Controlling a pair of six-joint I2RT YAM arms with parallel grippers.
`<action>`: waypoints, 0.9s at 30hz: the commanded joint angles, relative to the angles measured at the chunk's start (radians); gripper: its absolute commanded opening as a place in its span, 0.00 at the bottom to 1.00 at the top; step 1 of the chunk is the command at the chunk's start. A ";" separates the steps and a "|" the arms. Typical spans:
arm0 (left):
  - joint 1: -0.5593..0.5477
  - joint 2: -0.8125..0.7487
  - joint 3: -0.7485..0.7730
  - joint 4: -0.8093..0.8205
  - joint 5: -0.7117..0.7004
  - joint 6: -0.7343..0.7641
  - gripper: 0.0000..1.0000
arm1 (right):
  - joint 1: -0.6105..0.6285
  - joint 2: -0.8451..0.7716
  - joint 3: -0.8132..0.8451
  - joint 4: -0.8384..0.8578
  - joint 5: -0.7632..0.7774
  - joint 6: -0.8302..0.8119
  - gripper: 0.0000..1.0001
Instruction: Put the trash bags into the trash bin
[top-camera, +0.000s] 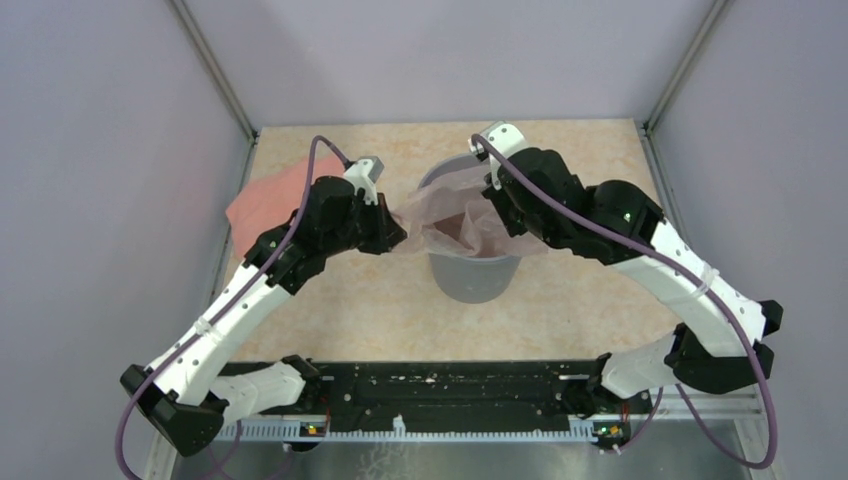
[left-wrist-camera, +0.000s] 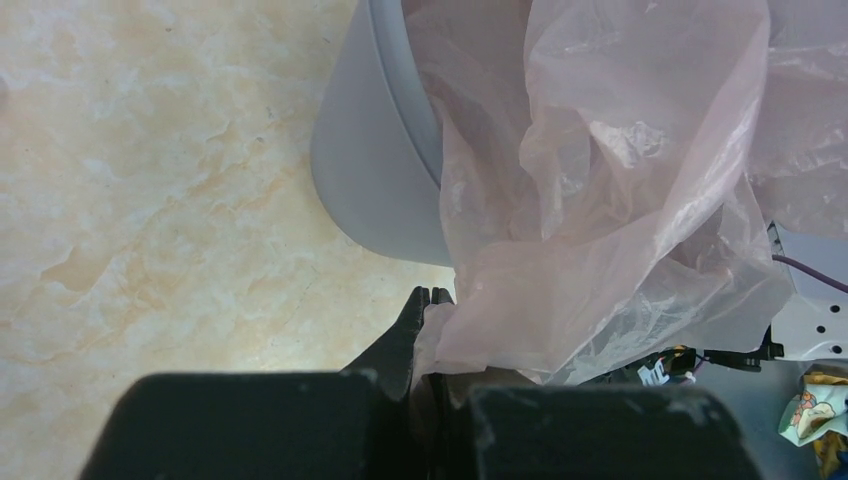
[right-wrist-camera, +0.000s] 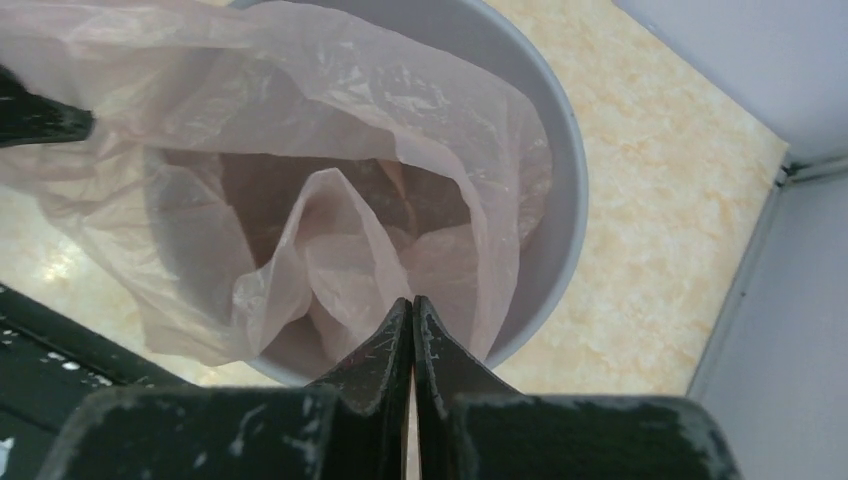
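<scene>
The round grey trash bin (top-camera: 472, 278) stands upright at the table's middle. A pale-pink trash bag (top-camera: 450, 215) hangs crumpled in its mouth and spills over the left and right of the rim. My left gripper (top-camera: 400, 232) is just left of the bin, shut on the bag's outer edge. In the left wrist view the film (left-wrist-camera: 600, 200) bunches between the fingertips (left-wrist-camera: 418, 305) beside the bin wall (left-wrist-camera: 375, 170). My right gripper (right-wrist-camera: 412, 303) is over the bin's right rim (right-wrist-camera: 570, 180), shut on a fold of the bag (right-wrist-camera: 340, 240).
A salmon-pink sheet (top-camera: 265, 200) lies flat at the table's back left, partly under the left arm. Grey walls close in the table on three sides. A black rail (top-camera: 450, 395) runs along the near edge between the arm bases.
</scene>
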 joint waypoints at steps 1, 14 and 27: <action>-0.002 0.006 0.048 0.023 -0.014 0.012 0.00 | -0.004 -0.059 0.049 -0.035 -0.154 0.041 0.00; 0.004 0.032 0.038 0.005 -0.065 0.015 0.00 | 0.007 -0.326 -0.391 0.001 -0.464 0.216 0.00; 0.047 0.098 -0.041 0.056 -0.068 -0.010 0.00 | -0.018 -0.436 -0.641 -0.083 -0.059 0.459 0.00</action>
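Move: The right hand, already pinching the bag's edge, is over the near-right part of the trash bin; the bin's middle lies about 7 cm ahead, 3 cm left and some 24 cm below it. The bag's mouth gapes about 3 cm ahead, 5 cm left and 8 cm below. The bag edge held by the left gripper is some 15 cm left, level fore and aft, 9 cm lower. From the left hand, the bin's middle is about 7 cm ahead, 13 cm right and 15 cm below. Down and back in a quick sweep, the right hand pulls the pinched bag edge over the near-right rim of the trash bin, drawing back about 10 cm first, then dropping some 12 cm while veering right about 6 cm. Its wrist tips down about 20 degrees, fingers still shut. The left hand keeps hold of its edge and, mostly late on, eases down 3 cm and forward 2 cm. ##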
